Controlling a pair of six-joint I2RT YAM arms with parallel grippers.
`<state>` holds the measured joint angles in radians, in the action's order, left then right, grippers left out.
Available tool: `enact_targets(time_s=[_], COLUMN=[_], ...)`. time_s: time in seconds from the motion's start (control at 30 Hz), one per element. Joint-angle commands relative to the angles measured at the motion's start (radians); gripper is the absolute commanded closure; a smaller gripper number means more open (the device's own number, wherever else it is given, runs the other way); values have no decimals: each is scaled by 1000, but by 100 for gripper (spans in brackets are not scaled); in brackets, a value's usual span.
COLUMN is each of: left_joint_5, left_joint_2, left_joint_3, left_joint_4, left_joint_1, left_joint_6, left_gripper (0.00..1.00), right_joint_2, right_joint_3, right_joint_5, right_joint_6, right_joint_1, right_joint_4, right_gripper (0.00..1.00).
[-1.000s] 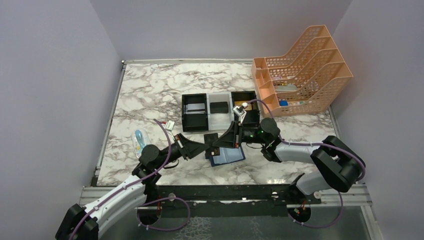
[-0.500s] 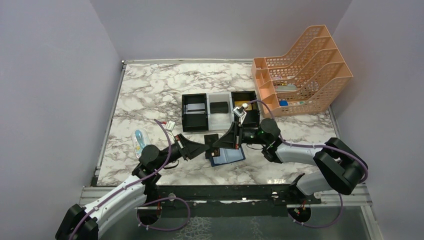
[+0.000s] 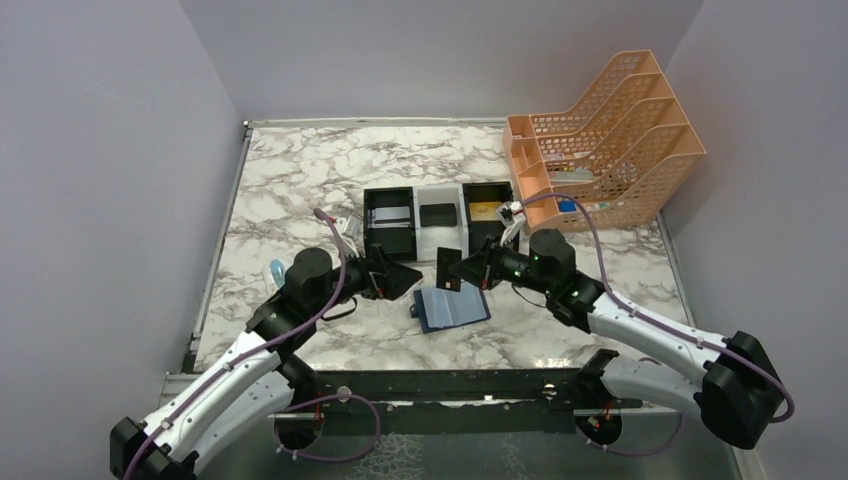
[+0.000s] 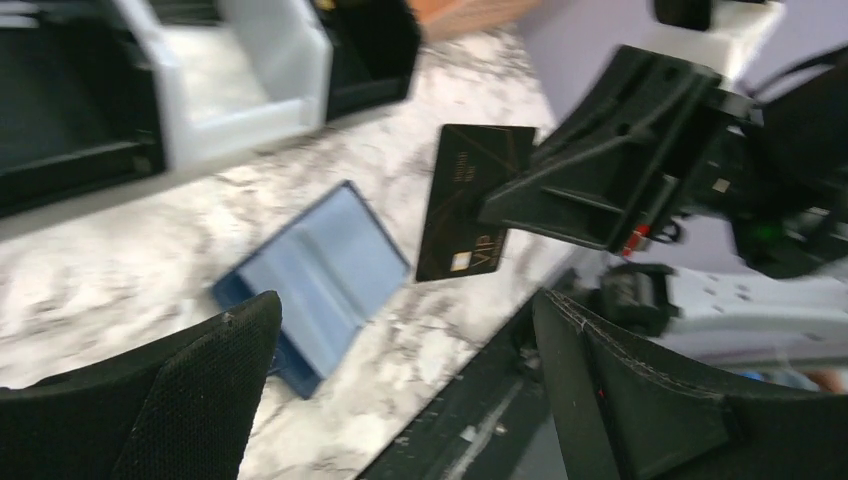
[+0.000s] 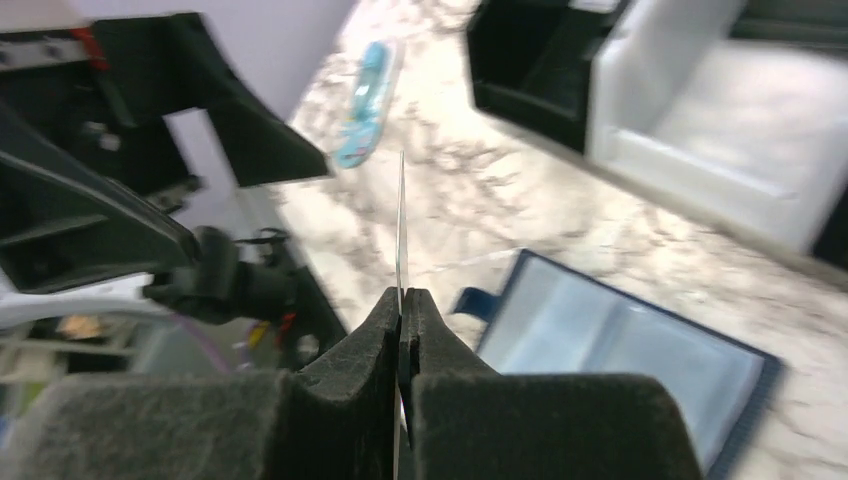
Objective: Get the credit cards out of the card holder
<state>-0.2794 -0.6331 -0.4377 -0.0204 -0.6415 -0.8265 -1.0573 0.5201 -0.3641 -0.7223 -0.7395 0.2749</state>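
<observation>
The card holder [image 3: 452, 308] lies open on the marble table, navy outside with pale blue pockets, and shows in the left wrist view [image 4: 318, 272] and the right wrist view [image 5: 625, 350]. My right gripper [image 3: 464, 272] [image 5: 403, 300] is shut on a black credit card [image 3: 449, 270] [image 4: 470, 205], held upright above and behind the holder and seen edge-on [image 5: 402, 215] from its own wrist. My left gripper [image 3: 408, 276] [image 4: 410, 385] hangs open just left of the holder with nothing between its fingers. A gold card [image 3: 483, 211] and a black card [image 3: 438, 213] lie in the trays.
Three box trays stand in a row behind the holder: black [image 3: 390, 240], white [image 3: 440, 240], black [image 3: 497, 238]. A peach mesh file rack [image 3: 610, 140] fills the back right corner. A pale blue packet [image 3: 277, 274] lies at the left near my left arm.
My left gripper has opened and shifted slightly toward the back. The right gripper has taken the black card from the left gripper, and the holder lies open by itself.
</observation>
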Motion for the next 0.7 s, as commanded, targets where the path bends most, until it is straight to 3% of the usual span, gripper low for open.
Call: enact_targets(time_s=[0.0,0.13,0.43,0.67], left_joint_5=[250,422,634,711], left_joint_2=[-39,-93,-151,-45], left_joint_3=[-161,-258,-322,-297], left_joint_4=[417,538,615,653], left_joint_1=[0,0,0,2], left_joint_6=[221,261,298,268], left_gripper=[1,1,1,1], right_joint_2=[35,23,-136,-329], right_joint_3=[63,114,241,354], right_joint_5=[244,307,403,583], right_joint_6=[195,307,610,902], right_joint_1=[5,3,-9,-58], right_joint_4=[-254,-288,-240,-112], right_gripper=[99,99,99,99])
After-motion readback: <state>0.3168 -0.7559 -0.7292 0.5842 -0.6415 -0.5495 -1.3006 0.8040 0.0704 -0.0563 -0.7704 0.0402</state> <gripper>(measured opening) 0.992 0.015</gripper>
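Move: The black VIP card is still pinched in the right hand. The white middle compartment with the other black cards lies about 17 cm ahead of that hand, 3 cm left and 14 cm down. Level with the compartment, the gold-card compartment is some 12 cm to its right and the left black compartment 12 cm to its left. The opened card holder lies nearly under the right hand, about 3 cm back, 1 cm left. From the left hand the white compartment is about 18 cm ahead, 8 cm right and 17 cm down. Forward over the table by about 10 cm, the right hand carries the pinched card towards the white middle compartment, drifting right at first and sinking slightly, while its wrist rolls some 40 degrees and its fingers swing more forward and down. The left hand, empty and wide open, withdraws left, somewhat forward and down, swinging its fingers from rightward to nearly forward and downward. ##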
